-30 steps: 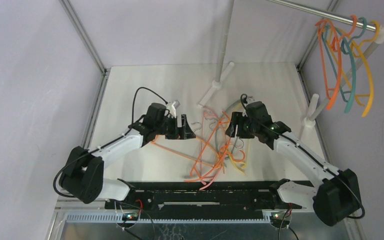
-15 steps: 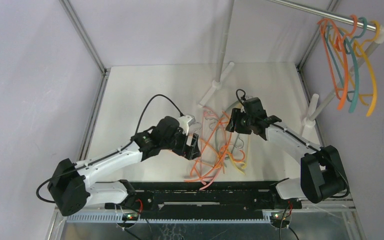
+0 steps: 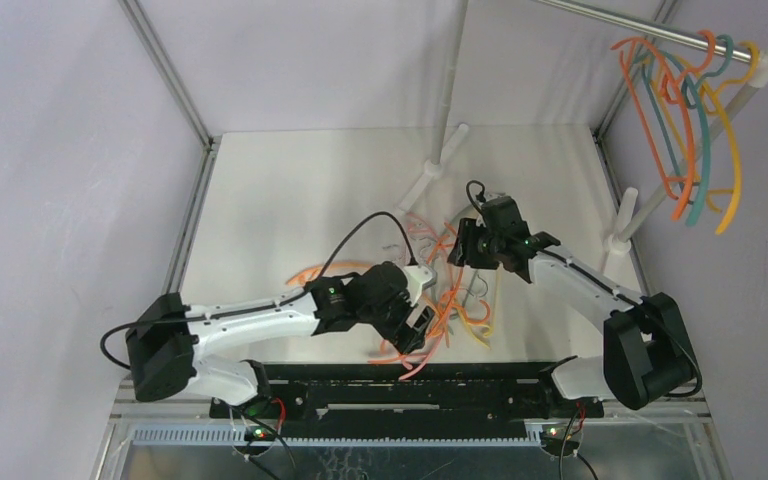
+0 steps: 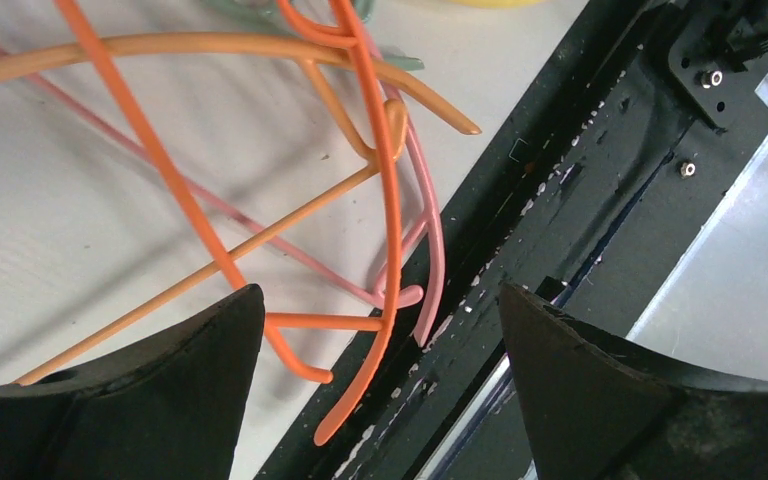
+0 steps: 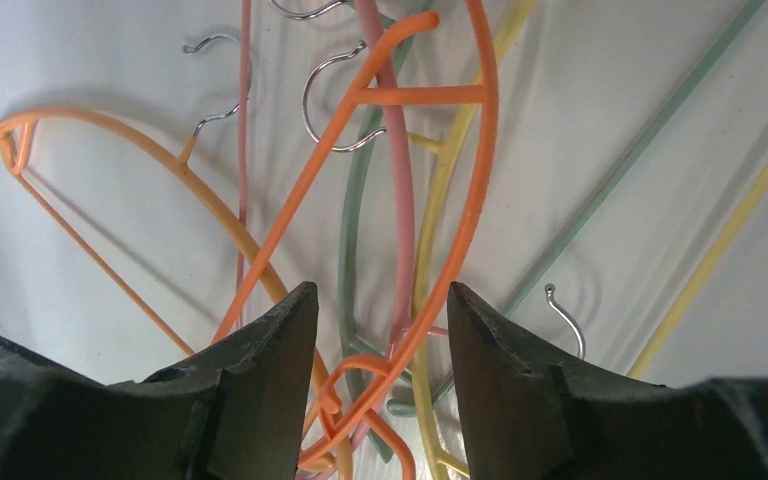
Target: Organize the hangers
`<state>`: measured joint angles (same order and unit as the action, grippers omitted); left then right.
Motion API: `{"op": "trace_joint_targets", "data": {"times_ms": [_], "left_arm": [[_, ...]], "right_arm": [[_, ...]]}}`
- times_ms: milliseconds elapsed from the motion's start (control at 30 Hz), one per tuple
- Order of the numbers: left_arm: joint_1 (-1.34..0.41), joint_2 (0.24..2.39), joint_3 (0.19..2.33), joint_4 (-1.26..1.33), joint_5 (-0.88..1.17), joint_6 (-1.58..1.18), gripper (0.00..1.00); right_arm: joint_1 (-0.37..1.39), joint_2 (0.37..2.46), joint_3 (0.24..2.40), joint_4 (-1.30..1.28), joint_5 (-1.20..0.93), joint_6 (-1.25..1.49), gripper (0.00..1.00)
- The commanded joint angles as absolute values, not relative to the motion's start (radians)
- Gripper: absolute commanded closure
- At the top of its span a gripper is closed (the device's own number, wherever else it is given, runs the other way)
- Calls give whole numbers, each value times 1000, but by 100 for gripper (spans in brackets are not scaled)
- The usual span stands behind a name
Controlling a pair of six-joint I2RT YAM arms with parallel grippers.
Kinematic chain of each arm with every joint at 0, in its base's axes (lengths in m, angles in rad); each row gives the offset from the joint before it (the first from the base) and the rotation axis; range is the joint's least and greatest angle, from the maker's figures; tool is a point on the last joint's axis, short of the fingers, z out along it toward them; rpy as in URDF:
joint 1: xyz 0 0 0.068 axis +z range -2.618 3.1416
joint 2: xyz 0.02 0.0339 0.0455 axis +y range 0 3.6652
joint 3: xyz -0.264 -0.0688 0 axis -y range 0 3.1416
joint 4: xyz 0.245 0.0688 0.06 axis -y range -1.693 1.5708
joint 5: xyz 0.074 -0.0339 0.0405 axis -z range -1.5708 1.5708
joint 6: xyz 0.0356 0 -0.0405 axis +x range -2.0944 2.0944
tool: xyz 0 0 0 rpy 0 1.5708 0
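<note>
A tangled pile of hangers in orange, yellow, pale green and pink lies on the white table, right of centre. My left gripper hovers open over the pile's near edge. In the left wrist view the left gripper stands wide, with an orange hanger and a pink hanger ending between the jaws, touching neither. My right gripper is over the pile's far side. In the right wrist view the right gripper is open astride an orange hanger, with yellow and green hangers under it. More hangers hang on the rail.
A steel rail crosses the top right, carried on white poles. Another white pole leans behind the pile. A black mounting rail runs along the near table edge, just beside the pile's near tips.
My left arm has swung from the pile's left side down to its near edge. The right gripper has narrowed a little and shifted slightly. The hung hangers sway.
</note>
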<state>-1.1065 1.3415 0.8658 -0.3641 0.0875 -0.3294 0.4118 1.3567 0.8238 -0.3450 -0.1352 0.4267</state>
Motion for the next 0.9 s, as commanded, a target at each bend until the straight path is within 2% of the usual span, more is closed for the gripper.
{"op": "trace_joint_targets", "data": {"times_ms": [0,467,767,867], "left_arm": [[-1146,1392,920,-346,66,-278,9],[-1188,1536,802,-200,36,-270,16],[-1193,1614,778,-144,59,-270,32],[-1192,1617,773,-148,67,-268,33]], "right_arm": [[420,1306,845,-334,-117,411,42],[269,1240,870,-365,-141,395,42],[249,1212,883,-390,-138,393,42],[249,1214,882,-396,-141,395,42]]}}
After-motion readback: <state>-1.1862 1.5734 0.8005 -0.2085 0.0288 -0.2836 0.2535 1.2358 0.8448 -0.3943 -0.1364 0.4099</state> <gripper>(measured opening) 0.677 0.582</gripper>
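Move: The orange hanger's near bar, close to the table's front edge, lies about 9 cm below the left hand, roughly 2 cm back and 2 cm to the right. Beside it, about 10 cm below this hand, the pink hanger's near corner lies 4 cm back and 2 cm right; the light-orange hanger's end is about 8 cm right and 1 cm back. From the right hand, the orange bar is some 20 cm back, 7 cm left and 8 cm lower. Bring the left gripper down about 8 cm, fingers astride the orange hanger's near bar, easing back a little early on and rolling slightly; slow at the bottom and begin closing, stopping well short of shut. Meanwhile take the empty right gripper about 5 cm right and 4 cm up, away from the pile, its opening unchanged. ##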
